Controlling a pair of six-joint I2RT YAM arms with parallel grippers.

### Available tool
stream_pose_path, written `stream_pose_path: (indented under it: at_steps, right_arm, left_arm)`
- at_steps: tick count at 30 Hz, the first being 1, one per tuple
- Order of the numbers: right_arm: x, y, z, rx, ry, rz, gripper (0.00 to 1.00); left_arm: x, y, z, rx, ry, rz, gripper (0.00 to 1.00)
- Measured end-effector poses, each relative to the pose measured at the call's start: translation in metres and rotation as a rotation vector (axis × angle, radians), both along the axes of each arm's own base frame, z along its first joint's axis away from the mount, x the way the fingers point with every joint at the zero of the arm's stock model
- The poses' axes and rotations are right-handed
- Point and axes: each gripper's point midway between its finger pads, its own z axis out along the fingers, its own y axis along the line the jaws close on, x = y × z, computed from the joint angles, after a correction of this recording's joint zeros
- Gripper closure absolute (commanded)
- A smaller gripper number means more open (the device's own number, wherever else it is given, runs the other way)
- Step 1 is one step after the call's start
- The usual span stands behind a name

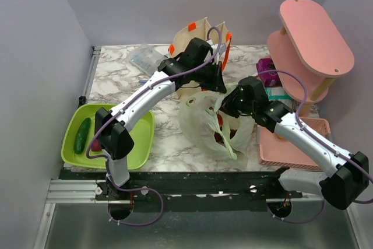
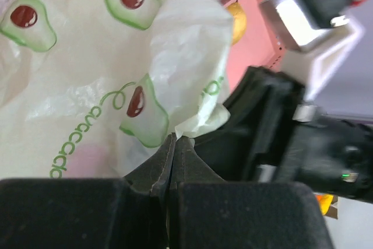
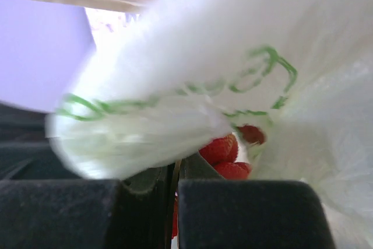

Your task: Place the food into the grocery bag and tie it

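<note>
The grocery bag (image 1: 204, 125), thin pale green plastic with avocado prints, sits crumpled at the table's middle. Red strawberries (image 1: 219, 122) show inside it, and again in the right wrist view as strawberries (image 3: 221, 150). My left gripper (image 1: 220, 86) hangs over the bag's far rim, and in its own view the left gripper (image 2: 175, 138) is shut on a fold of the bag (image 2: 105, 86). My right gripper (image 1: 227, 102) meets it from the right; the right gripper (image 3: 178, 164) is shut with a blurred band of the bag (image 3: 163, 126) across its tips. A yellow lemon (image 2: 236, 21) peeks past the bag.
A green plate (image 1: 137, 144) at the left holds a cucumber (image 1: 83, 135) and a reddish item (image 1: 95, 144) half hidden by the left arm. A beige tote (image 1: 201, 36) stands behind the bag. At the right are a pink shelf (image 1: 315, 33) and a pink basket (image 1: 291, 147).
</note>
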Motion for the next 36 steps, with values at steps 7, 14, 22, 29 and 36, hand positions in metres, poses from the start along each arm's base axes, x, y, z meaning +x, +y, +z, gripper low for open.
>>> stream_pose_path:
  at_steps: [7,14,22,29,36]
  right_arm:
    - [0.003,0.006,0.029,0.08,-0.13,0.024,0.99]
    - [-0.003,0.028,0.027,0.118,-0.161,0.134,0.4]
    - [-0.011,0.016,0.04,-0.064,-0.16,0.221,0.37]
    - [-0.037,-0.011,0.06,-0.131,-0.192,0.24,0.37]
    - [-0.064,-0.036,0.062,-0.183,-0.174,0.247,0.37]
  left_arm:
    - [0.001,0.009,-0.01,-0.005,0.038,0.01,1.0]
    - [-0.002,0.014,0.012,-0.049,0.009,0.01,1.0]
    - [-0.01,0.026,0.022,-0.078,-0.006,0.029,1.0]
    - [-0.035,0.029,0.019,-0.069,0.028,0.009,0.55]
    - [-0.054,0.033,0.036,-0.055,-0.001,0.015,0.01]
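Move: The grocery bag is pinched near its mouth by both my shut grippers. Its middle is some 4 cm back, 4 cm left and 12 cm below my right hand, and about 10 cm back, 2 cm left and 16 cm below my left. From the right hand, the canvas tote stands roughly 14 cm ahead and 11 cm left; the pink basket is about 12 cm back and 29 cm right, both well below. Still pinching the bag's mouth, I raise my right hand and ease it slightly left, open its fingers to let go, then draw it back, up and right, ending some 6 cm back and 6 cm higher, turned a little counter-clockwise. My left hand dips, rises and edges left, then pulls back about 5 cm away from the tote, opening wide last to release the plastic. ##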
